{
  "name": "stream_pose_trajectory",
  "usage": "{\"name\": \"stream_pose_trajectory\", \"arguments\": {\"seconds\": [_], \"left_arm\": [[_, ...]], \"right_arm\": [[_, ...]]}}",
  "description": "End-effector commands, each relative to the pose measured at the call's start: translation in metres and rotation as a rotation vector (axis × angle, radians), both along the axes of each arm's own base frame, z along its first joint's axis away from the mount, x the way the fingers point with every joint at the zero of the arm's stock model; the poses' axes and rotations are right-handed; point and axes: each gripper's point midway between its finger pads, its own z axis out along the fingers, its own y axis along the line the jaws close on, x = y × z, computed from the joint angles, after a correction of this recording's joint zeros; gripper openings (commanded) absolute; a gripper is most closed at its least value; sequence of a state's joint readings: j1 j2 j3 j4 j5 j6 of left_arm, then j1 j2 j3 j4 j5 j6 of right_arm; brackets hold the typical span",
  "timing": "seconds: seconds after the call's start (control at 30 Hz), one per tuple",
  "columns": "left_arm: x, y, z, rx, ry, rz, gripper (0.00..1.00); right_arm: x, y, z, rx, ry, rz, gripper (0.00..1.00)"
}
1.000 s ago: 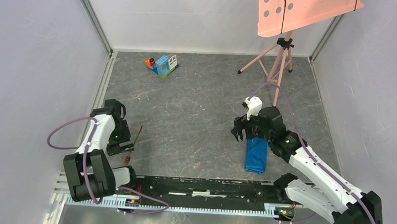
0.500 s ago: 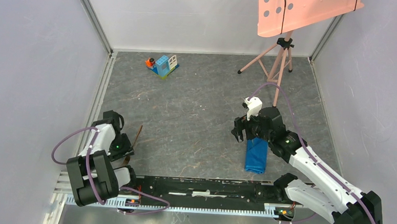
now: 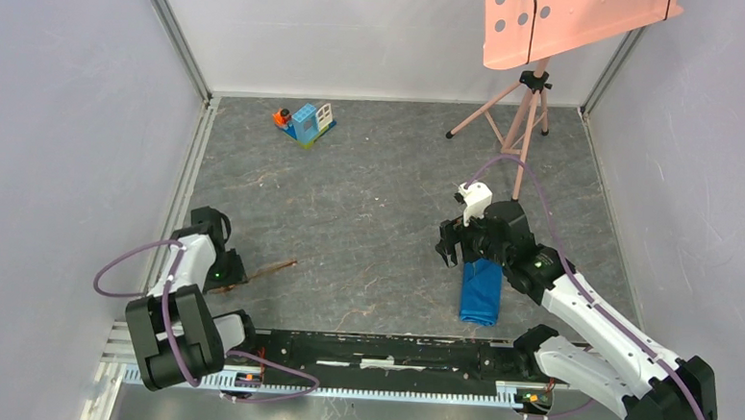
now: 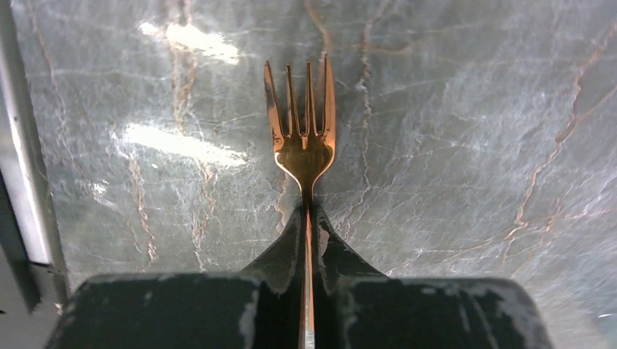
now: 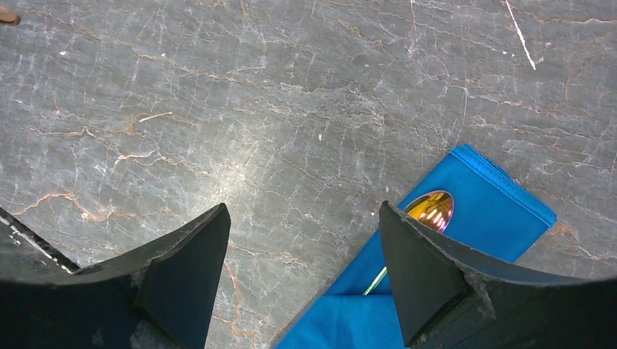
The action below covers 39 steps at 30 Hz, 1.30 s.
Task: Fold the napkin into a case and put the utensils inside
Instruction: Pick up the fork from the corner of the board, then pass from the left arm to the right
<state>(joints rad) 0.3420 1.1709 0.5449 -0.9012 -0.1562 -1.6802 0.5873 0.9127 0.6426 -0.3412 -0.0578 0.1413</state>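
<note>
The napkin (image 3: 481,291) is folded into a narrow bright blue case lying on the grey table at the right. In the right wrist view the case (image 5: 487,196) holds the golden spoon (image 5: 429,209), bowl showing, handle tucked under a fold. My right gripper (image 3: 451,248) hovers over the case's far end, open and empty, its jaws wide apart (image 5: 302,214). My left gripper (image 3: 225,279) is shut on the copper fork (image 3: 261,271) at the left. In the left wrist view the fork (image 4: 304,138) sticks straight out of the closed jaws (image 4: 306,218), tines forward, above the table.
A small blue-and-white toy block house (image 3: 306,123) stands at the back left. A pink tripod (image 3: 520,121) with a pink board stands at the back right. White walls enclose the table, and a black rail (image 3: 380,353) runs along the near edge.
The left arm pulled back toward the near left and turned; the fork, which pointed away from me, now points right, held in the left gripper. The right arm has not moved.
</note>
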Motion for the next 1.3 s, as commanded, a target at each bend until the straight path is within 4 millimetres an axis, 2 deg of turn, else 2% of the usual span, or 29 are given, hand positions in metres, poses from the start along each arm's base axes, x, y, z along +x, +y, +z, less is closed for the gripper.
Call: {"name": "stream_pose_trajectory", "arguments": {"seconds": [0.0, 0.07, 0.13, 0.2, 0.23, 0.3, 0.37, 0.43, 0.53, 0.63, 0.77, 0.83, 0.93, 1.07, 1.17, 1.27], "left_arm": [[0.03, 0.029, 0.006, 0.191, -0.054, -0.305, 0.02], [0.049, 0.015, 0.019, 0.251, -0.062, -0.511, 0.02], [0.067, -0.017, 0.028, 0.296, -0.077, -0.718, 0.02], [0.083, -0.067, 0.032, 0.299, -0.125, -0.919, 0.02], [0.087, -0.088, 0.03, 0.288, -0.132, -0.986, 0.02], [0.095, -0.144, 0.028, 0.274, -0.158, -1.168, 0.02], [0.099, -0.193, 0.031, 0.288, -0.174, -1.334, 0.02], [0.1, -0.233, 0.029, 0.316, -0.154, -1.48, 0.02], [0.103, -0.288, 0.032, 0.325, -0.171, -1.679, 0.02], [0.099, -0.329, 0.025, 0.273, -0.186, -1.82, 0.02], [0.09, -0.356, 0.015, 0.188, -0.21, -1.933, 0.02], [0.091, -0.365, 0.022, 0.168, -0.298, -1.95, 0.02], [0.086, -0.379, 0.044, 0.123, -0.484, -2.018, 0.02], [0.077, -0.406, 0.09, 0.042, -0.782, -2.133, 0.02], [0.069, -0.413, 0.107, 0.004, -0.891, -2.169, 0.02], [0.062, -0.415, 0.118, -0.019, -0.957, -2.182, 0.02]], "right_arm": [[0.006, -0.001, 0.007, -0.007, -0.025, -0.02, 0.82], [0.007, -0.002, 0.001, -0.023, -0.019, -0.019, 0.82], [0.006, 0.0, -0.006, -0.027, -0.005, -0.008, 0.82], [0.005, 0.004, -0.011, -0.025, 0.019, 0.012, 0.82], [0.004, 0.006, -0.014, -0.024, 0.032, 0.016, 0.82], [0.004, 0.008, -0.016, -0.015, 0.047, 0.019, 0.82], [0.005, 0.01, -0.017, -0.01, 0.055, 0.012, 0.82], [0.006, 0.007, -0.016, -0.012, 0.065, -0.014, 0.83], [0.007, 0.002, -0.019, -0.006, 0.082, -0.07, 0.83], [0.007, -0.002, -0.022, 0.049, 0.107, -0.132, 0.84], [0.003, -0.005, -0.038, 0.197, 0.197, -0.156, 0.82], [0.0, -0.003, -0.043, 0.308, 0.246, -0.144, 0.79], [-0.006, 0.01, -0.04, 0.443, 0.258, -0.043, 0.74], [-0.019, 0.031, -0.035, 0.537, 0.271, 0.111, 0.64], [-0.021, 0.038, -0.026, 0.619, 0.256, 0.142, 0.57], [-0.015, 0.041, -0.012, 0.684, 0.224, 0.125, 0.57]]}}
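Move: Near the left edge of the board, the left fingers already pinch the fork by its neck; the napkin case lies about 56 cm to their right and 4 cm farther out, the spoon on it 54 cm right and 5 cm ahead. The open right gripper hovers 48 cm right, 7 cm ahead and 13 cm up. From the right hand, the fork's middle is roughly 43 cm left, 6 cm back and 13 cm below. Swinging low across the board, the left arm keeps its pinch and carries the fork some 40 cm right and a little forward, towards the napkin and right gripper, turning clockwise about 120 degrees, then tilts and rises at the end. The right hand sinks about 7 cm, then lifts slightly and edges left, rolling and partly closing on nothing near the fork's handle. ##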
